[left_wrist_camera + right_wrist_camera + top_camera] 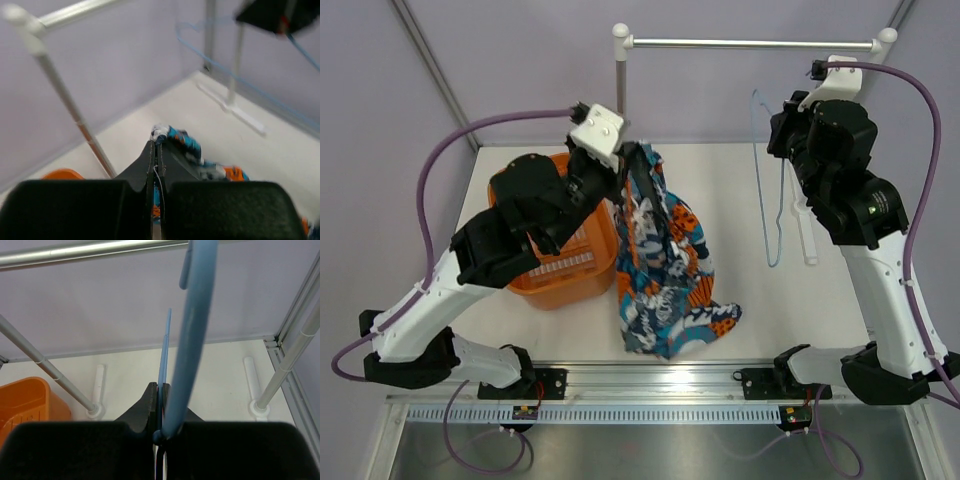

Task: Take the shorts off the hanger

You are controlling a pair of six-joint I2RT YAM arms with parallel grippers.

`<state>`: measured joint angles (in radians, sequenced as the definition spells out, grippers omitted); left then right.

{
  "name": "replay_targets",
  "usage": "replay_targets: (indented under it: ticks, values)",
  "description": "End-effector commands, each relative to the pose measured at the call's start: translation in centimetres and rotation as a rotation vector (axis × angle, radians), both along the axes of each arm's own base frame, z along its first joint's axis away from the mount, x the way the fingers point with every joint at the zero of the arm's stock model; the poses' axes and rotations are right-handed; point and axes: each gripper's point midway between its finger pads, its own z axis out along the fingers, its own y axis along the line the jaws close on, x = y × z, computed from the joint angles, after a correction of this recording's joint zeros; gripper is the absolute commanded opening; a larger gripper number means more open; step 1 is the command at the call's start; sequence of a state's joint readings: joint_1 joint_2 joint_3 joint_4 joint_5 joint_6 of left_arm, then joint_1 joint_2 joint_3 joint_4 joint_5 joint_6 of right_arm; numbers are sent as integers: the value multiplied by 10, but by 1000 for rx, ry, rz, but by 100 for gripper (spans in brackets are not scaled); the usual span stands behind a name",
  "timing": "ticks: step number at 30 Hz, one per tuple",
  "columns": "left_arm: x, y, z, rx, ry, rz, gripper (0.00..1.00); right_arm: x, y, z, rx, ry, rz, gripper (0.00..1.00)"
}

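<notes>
The printed shorts [665,270] hang as a long bunch over the table, their lower end lying near the front edge. My left gripper [628,158] is shut on their top edge, beside the rack's left post. In the left wrist view the cloth [186,144] pokes out past the shut gripper [157,144]. The light-blue wire hanger [775,200] is apart from the shorts, to their right, hanging tilted below the rail. My right gripper [786,125] is shut on its wire. In the right wrist view the hanger [192,340] rises from the shut gripper [159,389].
An orange basket [560,290] stands at the left, under my left arm. The silver rail [750,43] with white end caps spans the back, on a post [620,95] and white feet [807,240]. Grey walls close in the table.
</notes>
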<state>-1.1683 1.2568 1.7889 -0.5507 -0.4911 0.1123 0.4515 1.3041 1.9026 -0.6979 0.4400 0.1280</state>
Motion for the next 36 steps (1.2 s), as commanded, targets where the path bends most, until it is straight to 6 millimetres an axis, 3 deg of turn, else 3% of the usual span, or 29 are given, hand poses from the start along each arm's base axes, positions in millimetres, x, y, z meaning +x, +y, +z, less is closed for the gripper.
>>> replay_targets:
  ticks: [1, 2, 4, 7, 11, 15, 16, 17, 22, 25, 29, 36]
  values:
    - [21, 41, 122, -261, -256, 166, 0, -8, 1, -3, 23, 5, 22, 0]
    - [27, 42, 131, -230, -309, 204, 0, -11, 0, -2, 27, 1, 25, 0]
    - [23, 67, 180, -336, -405, 248, 0, -11, 1, -9, 28, 15, 33, 0]
    - [11, 104, 233, -421, -552, 328, 0, -15, 3, -12, 33, 23, 44, 0]
    - [3, 148, 262, -426, -691, 476, 0, -16, 5, -16, 38, 32, 60, 0]
    - [22, 167, 248, -355, -695, 612, 0, -16, 7, -20, 36, 37, 72, 0]
    - [19, 179, 246, -372, -701, 633, 0, -15, 7, -23, 31, 44, 71, 0]
    - [33, 167, 228, -341, -671, 624, 0, -15, 7, -24, 31, 45, 71, 0]
    - [71, 200, 189, -293, -582, 723, 0, -14, 9, -28, 24, 61, 81, 0]
    - [87, 217, 176, -299, -538, 750, 0, -14, 11, -30, 21, 66, 87, 0]
    - [95, 232, 173, -314, -519, 775, 0, -14, 12, -32, 21, 75, 91, 0]
    - [82, 252, 180, -321, -540, 839, 0, -12, 13, -35, 16, 85, 94, 0]
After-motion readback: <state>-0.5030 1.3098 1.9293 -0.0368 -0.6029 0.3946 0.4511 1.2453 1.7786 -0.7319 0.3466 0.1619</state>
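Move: The orange bin, where the shorts held in the left hand are going, lies about 23 cm to that hand's left, some 13 cm ahead and roughly 40 cm below. The rail's near white post stands beyond the shorts, about 27 cm ahead of the left hand, 4 cm to its left, its middle some 20 cm lower. From the right hand, which holds the emptied hanger, the bin is about 45 cm left, nearly level fore-and-aft and 40 cm down. The shorts, still pinched in the left fingers, are swung up and left off their place beside the bin: the left hand climbs about 24 cm, sweeps some 23 cm left and 11 forward, and sinks 9 cm at the end above the bin, turning about 45 degrees counter-clockwise and tipping its fingers upward. The right hand keeps the hanger and lowers it about 4 cm. ##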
